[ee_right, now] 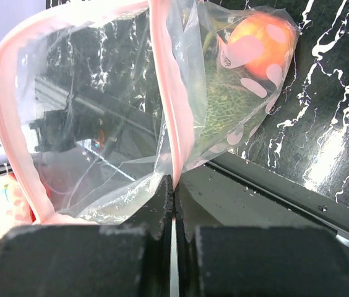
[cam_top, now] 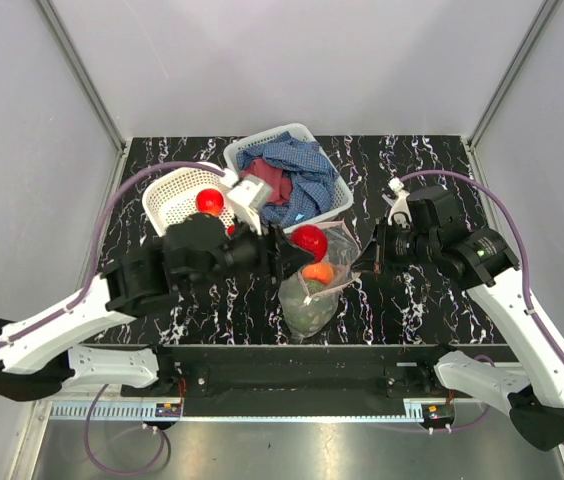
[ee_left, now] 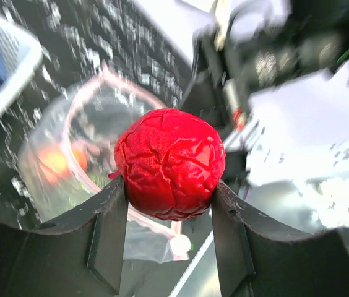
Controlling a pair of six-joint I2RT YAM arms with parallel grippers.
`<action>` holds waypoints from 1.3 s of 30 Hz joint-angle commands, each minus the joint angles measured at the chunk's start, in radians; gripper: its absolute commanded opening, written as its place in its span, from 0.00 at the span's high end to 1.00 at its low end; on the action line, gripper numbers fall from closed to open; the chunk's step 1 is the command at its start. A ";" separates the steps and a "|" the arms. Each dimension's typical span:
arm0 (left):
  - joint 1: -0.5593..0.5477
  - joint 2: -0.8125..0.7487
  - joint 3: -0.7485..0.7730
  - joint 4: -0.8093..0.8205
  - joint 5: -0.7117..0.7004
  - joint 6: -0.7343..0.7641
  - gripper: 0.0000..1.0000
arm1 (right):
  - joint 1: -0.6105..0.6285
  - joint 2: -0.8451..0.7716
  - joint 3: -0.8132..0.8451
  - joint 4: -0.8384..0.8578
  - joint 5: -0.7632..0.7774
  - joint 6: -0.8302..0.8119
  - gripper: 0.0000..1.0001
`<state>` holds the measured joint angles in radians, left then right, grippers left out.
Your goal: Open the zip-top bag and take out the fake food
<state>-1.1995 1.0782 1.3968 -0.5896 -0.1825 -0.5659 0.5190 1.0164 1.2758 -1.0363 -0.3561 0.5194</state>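
The clear dotted zip-top bag (cam_top: pixel 310 300) lies on the table's front middle with its pink-rimmed mouth (ee_right: pixel 165 93) held open. My right gripper (ee_right: pixel 173 182) is shut on that pink rim, at the bag's right side (cam_top: pixel 360 265). My left gripper (ee_left: pixel 169 184) is shut on a wrinkled red round fruit (ee_left: pixel 169 164), held just above the bag's mouth (cam_top: pixel 309 240). An orange-peach fruit (ee_right: pixel 258 43) and something green (ee_right: pixel 224 108) sit inside the bag. The orange fruit (cam_top: pixel 318 272) also shows from above.
A white round basket (cam_top: pixel 167 195) at the back left holds another red fruit (cam_top: pixel 209 200). A white rectangular basket (cam_top: pixel 262 140) behind the bag holds blue and red cloths (cam_top: pixel 297 175). The metal table edge runs just below the bag.
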 commanded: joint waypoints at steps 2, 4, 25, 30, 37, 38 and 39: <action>0.128 -0.008 0.100 0.060 -0.029 0.005 1.00 | 0.003 -0.013 -0.001 0.036 0.003 0.001 1.00; 0.178 0.014 0.151 0.025 -0.075 -0.021 1.00 | 0.003 -0.018 -0.009 0.036 -0.003 0.013 1.00; 0.770 0.448 -0.025 -0.329 -0.210 -0.160 1.00 | 0.003 0.062 0.109 -0.067 0.046 0.084 1.00; 0.775 0.509 -0.113 -0.245 -0.212 -0.098 1.00 | 0.004 0.096 0.106 -0.073 0.055 0.076 1.00; 0.793 0.508 -0.182 -0.147 -0.169 -0.005 0.55 | 0.003 0.137 0.114 -0.054 0.034 0.096 1.00; 0.799 0.506 -0.185 -0.148 -0.172 0.001 0.50 | 0.003 0.142 0.114 -0.054 0.032 0.097 1.00; 0.804 0.506 -0.185 -0.153 -0.172 0.009 0.43 | 0.001 0.148 0.118 -0.054 0.026 0.102 1.00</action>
<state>-0.4210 1.6123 1.2236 -0.8124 -0.3645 -0.6231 0.5190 1.1530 1.3487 -1.1007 -0.3260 0.6060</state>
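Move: Ahead and to the left of the left hand, which already has a red fruit clear of the bag, lies the empty-sided white basket: its middle is some 26 cm forward, 24 cm left and 34 cm below. In it, the red pepper is about 23 cm ahead and 17 cm left, the first red fruit about 34 ahead and 22 left. The bag stands roughly 6 cm ahead, 3 cm right and 27 cm below. From the right hand the basket's middle is around 23 cm forward, 34 left. Carrying the pinched red fruit away from the bag, the left hand swings forward and left with a slight rise, then drops steeply into the near part of the basket, ending nearly 30 cm lower and about 20 cm both forward and left. The wrist swings counter-clockwise and tips until the fingers point mostly down, grip unchanged. The right hand keeps its pinch on the bag's rim, tilting slightly and easing a centimetre or two forward and down. ##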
